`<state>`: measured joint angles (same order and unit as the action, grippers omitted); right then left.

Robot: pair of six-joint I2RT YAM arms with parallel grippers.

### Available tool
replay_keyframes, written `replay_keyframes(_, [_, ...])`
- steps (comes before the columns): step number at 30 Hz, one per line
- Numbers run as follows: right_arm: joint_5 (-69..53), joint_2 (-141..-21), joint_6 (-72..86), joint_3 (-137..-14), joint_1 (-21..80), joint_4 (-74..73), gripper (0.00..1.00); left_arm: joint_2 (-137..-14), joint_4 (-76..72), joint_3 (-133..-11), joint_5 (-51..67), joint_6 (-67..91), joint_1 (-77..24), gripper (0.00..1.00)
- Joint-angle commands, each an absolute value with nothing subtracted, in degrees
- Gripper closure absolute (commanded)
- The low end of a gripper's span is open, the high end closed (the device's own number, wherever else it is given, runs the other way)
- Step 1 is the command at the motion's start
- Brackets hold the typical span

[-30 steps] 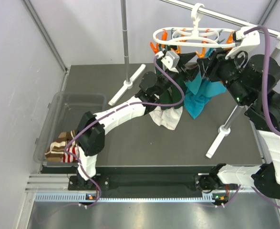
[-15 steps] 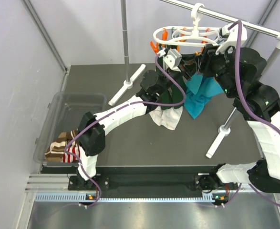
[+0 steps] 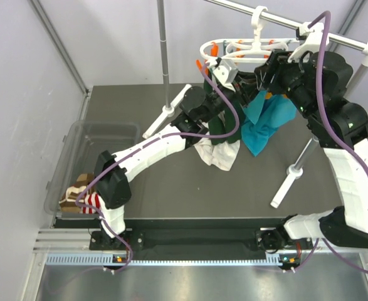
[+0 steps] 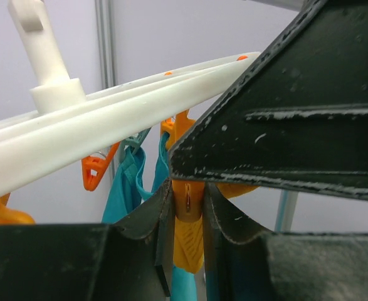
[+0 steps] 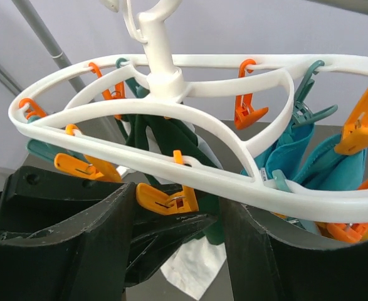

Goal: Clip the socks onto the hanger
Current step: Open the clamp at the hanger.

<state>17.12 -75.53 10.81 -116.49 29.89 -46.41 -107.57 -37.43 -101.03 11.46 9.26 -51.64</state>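
Observation:
The white hanger point(image 3: 243, 47) hangs from the grey rail by its hook. In the left wrist view my left gripper point(image 4: 187, 210) is shut on an orange clip point(image 4: 187, 197), squeezing it. A teal sock shows behind that clip. My right gripper point(image 5: 177, 226) stands open, its fingers either side of the hanger ring point(image 5: 190, 166) and another orange clip point(image 5: 165, 199). Teal socks point(image 3: 265, 122), a dark green one point(image 3: 218, 125) and a white one point(image 3: 220, 155) dangle from the hanger. Brown-striped point(image 3: 76, 187) and red-striped point(image 3: 91, 202) socks lie in the bin.
A clear plastic bin point(image 3: 99, 135) stands at the table's left edge. The grey rail point(image 3: 296, 24) rests on two poles, one at the back point(image 3: 163, 50) and one at the right with a white foot point(image 3: 289, 179). Both arms crowd together under the hanger.
My left gripper has closed on the orange clip. The right arm has shifted a little at the hanger, and its jaws have opened a little.

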Motion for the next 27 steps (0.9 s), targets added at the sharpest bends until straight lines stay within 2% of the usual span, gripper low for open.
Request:
replay_keyframes(1, [14.16,-75.85,12.30,-118.48,28.83,-46.32,0.45,-103.71,-35.77,-102.66,14.23,11.25,-51.86,0.91])
replay_keyframes(9, [12.74,-76.99,10.90,-118.30,28.39,-44.21,0.45,-103.45,-34.63,-103.18,15.47,12.92,-51.86,0.92])
replay_keyframes(14, [13.01,-77.87,9.93,-118.30,27.78,-44.03,0.54,-102.92,-33.84,-103.10,15.47,12.83,-51.86,0.90])
replay_keyframes(15, [12.92,-77.96,9.93,-118.21,27.77,-43.86,0.58,-102.83,-33.75,-103.10,15.21,12.92,-51.86,0.85])
replay_keyframes(16, [12.92,-77.87,9.76,-117.69,27.77,-43.77,0.69,-102.48,-33.23,-103.10,15.03,13.18,-51.86,0.79])
replay_keyframes(17, [12.92,-77.44,9.58,-117.25,27.77,-43.16,0.77,-102.22,-32.87,-102.92,14.68,13.27,-51.86,0.64])
replay_keyframes(18, [13.01,-77.34,9.49,-116.90,27.51,-42.81,0.84,-101.96,-32.35,-102.83,14.33,13.18,-51.86,0.58])
replay_keyframes(19, [13.09,-77.17,9.49,-116.46,27.42,-42.54,0.97,-101.61,-31.56,-102.66,14.24,13.01,-51.86,0.54])
replay_keyframes(20, [13.18,-76.99,9.23,-116.28,27.42,-42.45,1.00,-100.38,-29.73,-102.40,14.15,12.83,-51.77,0.45])
replay_keyframes(21, [13.18,-76.91,9.23,-116.19,27.16,-42.45,1.00,-99.59,-28.75,-101.96,14.15,12.75,-51.77,0.24])
replay_keyframes(22, [13.36,-76.90,9.14,-116.19,27.07,-42.45,1.00,-98.71,-27.78,-100.65,13.98,12.48,-51.77,0.21])
replay_keyframes(26, [13.36,-76.91,8.70,-116.02,26.81,-43.24,1.00,-90.91,-19.27,-96.34,13.28,13.36,-51.68,0.20])
replay_keyframes(27, [13.53,-76.82,8.53,-115.93,26.72,-43.42,1.00,-89.23,-13.24,-95.63,12.40,13.36,-51.51,0.21])
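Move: The yellow-orange clamp on the hanger's near side already stands between the right hand's open fingers, its middle about 2 cm ahead, 1 cm left and 1 cm below. The hanger's white rim runs about 3 cm above the clamp. Another yellow-orange clamp hangs some 5 cm to the left of it and 1 cm farther out; a teal clamp is roughly 6 cm to its right and 1 cm nearer. The left hand has the clamp pinched at its own fingertips. Forward and slightly down, about 2 cm in all, the right hand eases onto the clamp with a small drift left, then shuts its fingers from about half open and pinches the clamp from both sides. The left hand all but keeps its place holding the clamp until then, opens wide to let go, and backs off back and to the left, some 4 cm, tilting a little. ##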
